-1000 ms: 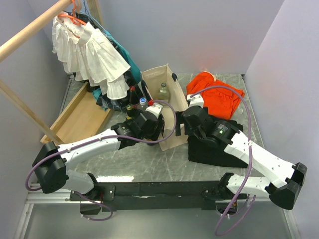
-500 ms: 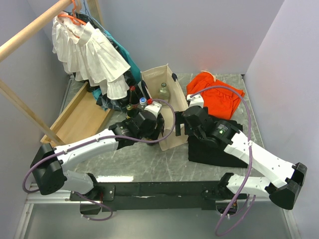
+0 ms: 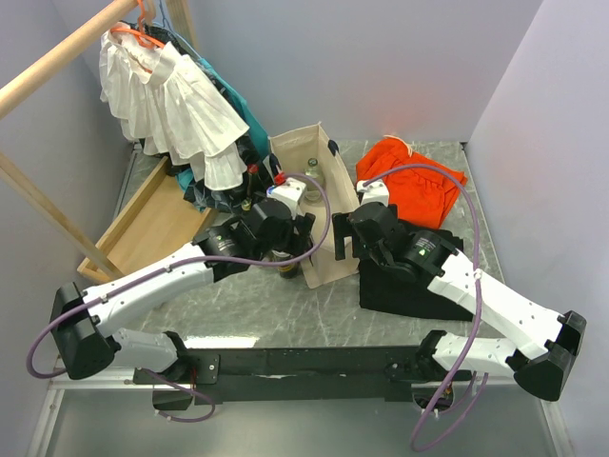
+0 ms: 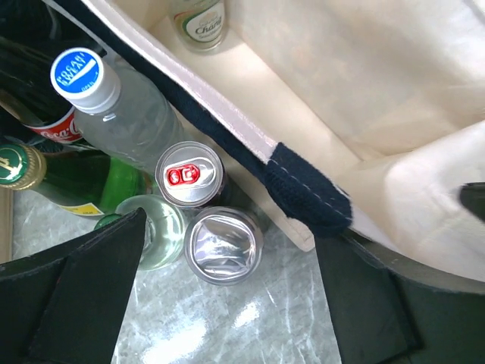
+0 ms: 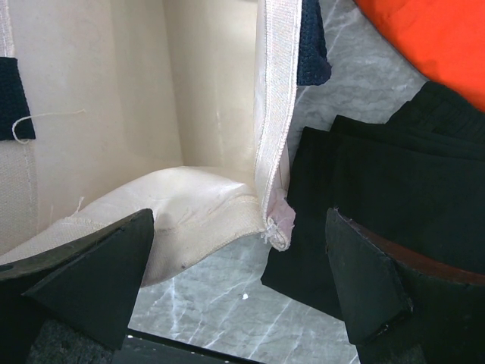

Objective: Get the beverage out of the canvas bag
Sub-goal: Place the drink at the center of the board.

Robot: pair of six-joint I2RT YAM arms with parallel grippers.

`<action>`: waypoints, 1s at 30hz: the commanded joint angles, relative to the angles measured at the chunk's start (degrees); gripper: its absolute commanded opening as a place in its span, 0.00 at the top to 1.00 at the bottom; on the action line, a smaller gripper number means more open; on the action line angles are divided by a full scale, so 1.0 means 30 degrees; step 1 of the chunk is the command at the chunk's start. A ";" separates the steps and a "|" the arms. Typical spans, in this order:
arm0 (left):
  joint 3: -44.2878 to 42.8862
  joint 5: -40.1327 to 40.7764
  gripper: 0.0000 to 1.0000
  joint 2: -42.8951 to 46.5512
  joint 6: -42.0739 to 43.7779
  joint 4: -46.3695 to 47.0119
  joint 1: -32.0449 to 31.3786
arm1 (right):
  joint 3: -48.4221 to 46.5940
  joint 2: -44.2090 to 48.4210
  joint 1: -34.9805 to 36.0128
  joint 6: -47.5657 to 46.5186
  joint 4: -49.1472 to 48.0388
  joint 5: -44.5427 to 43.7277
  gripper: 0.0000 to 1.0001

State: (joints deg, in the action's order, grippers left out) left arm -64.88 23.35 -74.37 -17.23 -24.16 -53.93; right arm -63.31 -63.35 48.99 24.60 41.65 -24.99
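Note:
The beige canvas bag point(image 3: 322, 195) stands open at the table's middle, and one glass bottle point(image 4: 198, 19) stands inside it on the bottom. My left gripper point(image 4: 227, 303) is open just outside the bag's left wall. It hangs above a foil-topped beverage point(image 4: 223, 244) that stands on the marble free of both fingers. My right gripper point(image 5: 239, 280) is open at the bag's near right corner. The bag's seam edge point(image 5: 274, 152) hangs between its fingers, touching neither.
A cluster of drinks stands left of the bag: a blue-capped water bottle point(image 4: 79, 76), a red-tabbed can point(image 4: 189, 174), a green bottle point(image 4: 45, 171) and a clear glass bottle point(image 4: 155, 227). A folded black garment point(image 3: 409, 286) and orange cloth point(image 3: 414, 176) lie to the right. Hanging clothes point(image 3: 181, 105) are at back left.
My left gripper has opened wider and risen slightly toward the bag, leaving the foil-topped beverage standing on the table. The right arm has not moved.

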 commanded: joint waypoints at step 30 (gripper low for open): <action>-0.8196 -0.3124 0.04 -0.2250 0.2698 -0.0648 0.1099 | 0.0712 0.1516 0.0134 -0.0348 0.0092 -0.0633 0.00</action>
State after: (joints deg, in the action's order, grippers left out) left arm -86.91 16.91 -78.76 -10.68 -27.81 -52.90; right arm -61.89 -61.10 48.99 24.38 41.56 -25.54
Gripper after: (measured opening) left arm 0.965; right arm 0.999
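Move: In the canvas bag stands the drink still left, a clear glass bottle, about 17 cm ahead of the left hand, 4 cm to its right and 10 cm lower. The silver-topped can, already free, is some 9 cm below this hand, 1 cm back and 2 cm left; the red-tab can stands about 6 cm beyond that can, and the blue-capped bottle 11 cm ahead and 5 cm left of the hand. From the right hand, the glass bottle lies roughly 19 cm ahead, 8 cm left and 10 cm down. Rising away from the silver-topped can it has already let go, the open left hand climbs about 12 cm. It drifts some 4 cm to the right, towards the bag's side, edging forward a little only near the end. The wrist tips the fingers up and turns clockwise, each by less than 10 degrees, and the fingers stay wide open and empty. ##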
